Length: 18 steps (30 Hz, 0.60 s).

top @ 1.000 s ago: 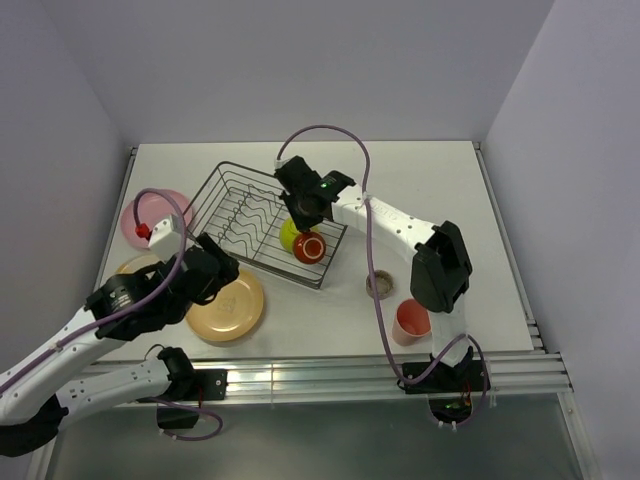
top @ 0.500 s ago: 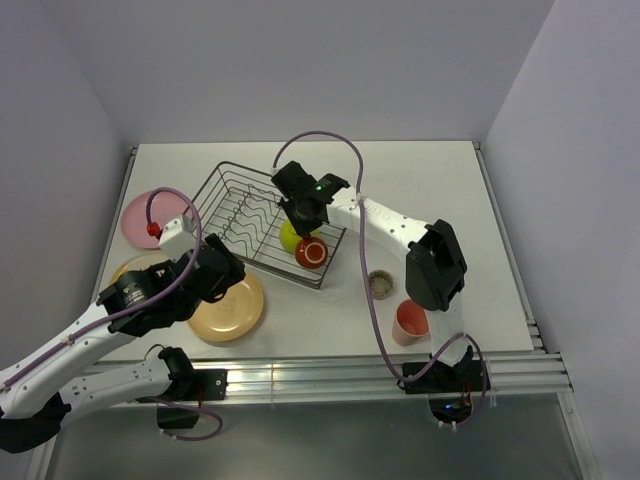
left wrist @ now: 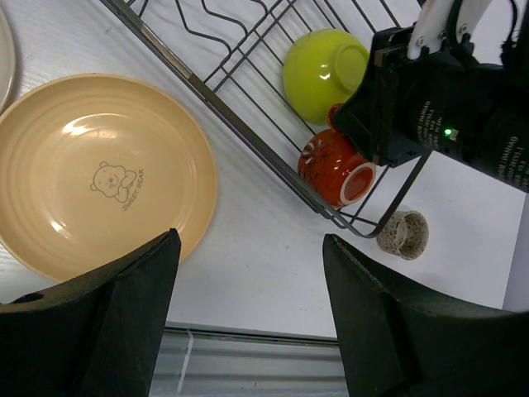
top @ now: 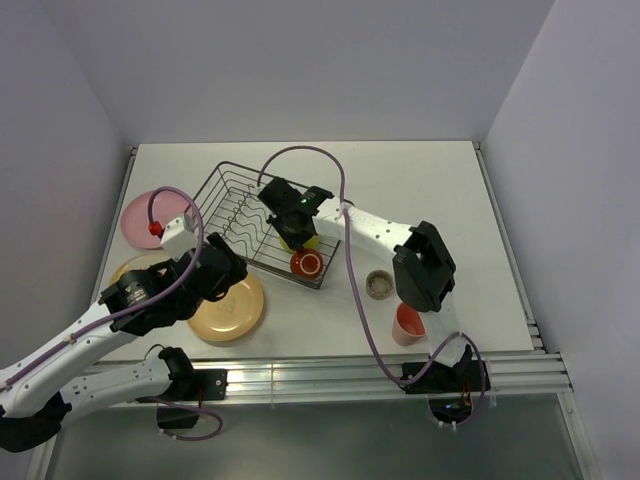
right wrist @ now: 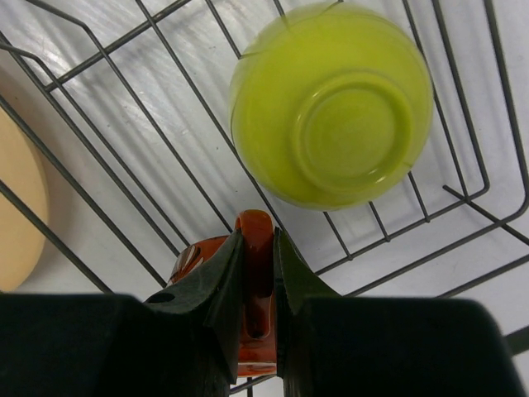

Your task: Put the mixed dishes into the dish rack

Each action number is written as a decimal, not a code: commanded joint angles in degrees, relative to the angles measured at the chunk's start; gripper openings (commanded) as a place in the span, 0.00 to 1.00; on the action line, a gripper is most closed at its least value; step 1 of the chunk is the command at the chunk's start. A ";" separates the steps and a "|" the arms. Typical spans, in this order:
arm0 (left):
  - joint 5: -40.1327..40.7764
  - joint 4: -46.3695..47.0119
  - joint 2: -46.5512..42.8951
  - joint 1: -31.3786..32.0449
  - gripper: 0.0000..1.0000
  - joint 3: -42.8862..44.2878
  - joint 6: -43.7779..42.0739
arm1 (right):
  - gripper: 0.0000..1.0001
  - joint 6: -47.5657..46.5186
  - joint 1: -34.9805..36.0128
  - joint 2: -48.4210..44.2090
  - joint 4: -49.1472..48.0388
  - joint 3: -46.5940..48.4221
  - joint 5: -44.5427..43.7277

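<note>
The dish rack (top: 232,166) is a silver wire basket at centre-left. The lime-green bowl (right wrist: 331,116) lies upside down in its near right part. Just beside the bowl, my right gripper (right wrist: 254,238) is shut on the handle of the small red mug (top: 306,263), which is tilted over the rack's near right corner. My left gripper (left wrist: 250,241) hangs open and empty above the table, by the far edge of the tan-orange plate (left wrist: 99,174). The pink plate (top: 138,218) and the pale cream plate (top: 132,266) lie left of the rack.
The grey-beige cup (top: 380,285) stands on the table right of the rack's near corner, with the salmon-pink tumbler (top: 410,322) nearer, by the right arm's base. The table's front rail (left wrist: 248,351) runs well nearer than my left fingers.
My right gripper has carried the red mug a little left and nearer, over the rack's near right corner. My left arm shifted slightly right and stays open.
</note>
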<state>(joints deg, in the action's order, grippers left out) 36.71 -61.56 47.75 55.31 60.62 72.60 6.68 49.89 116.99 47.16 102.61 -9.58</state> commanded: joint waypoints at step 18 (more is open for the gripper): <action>-1.20 2.58 1.56 -0.03 0.76 -0.59 -2.11 | 0.53 -2.81 1.00 4.39 -2.68 2.07 -0.17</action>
<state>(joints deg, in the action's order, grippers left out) 36.07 -60.47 49.15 55.31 60.47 71.57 3.81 50.48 122.17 46.30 103.63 -9.54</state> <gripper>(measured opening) 0.762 0.514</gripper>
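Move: The right hand already grips the mug's handle. The mug's spot in the dish rack's near right corner lies about 4 cm back, 3 cm right and 6 cm below it. The green bowl is some 6 cm ahead, 1 cm right and 4 cm lower; the yellow plate is 13 cm back, 17 cm left and 9 cm lower. From the left hand the spot is about 10 cm ahead, 17 cm right and 18 cm down. Lower the right gripper about 3.5 cm almost straight down, still pinching the handle, to set the mug on the rack wires just short of the green bowl. Over the last part of the descent open the fingers to about half, so that they come free of the handle and end on either side of it. ##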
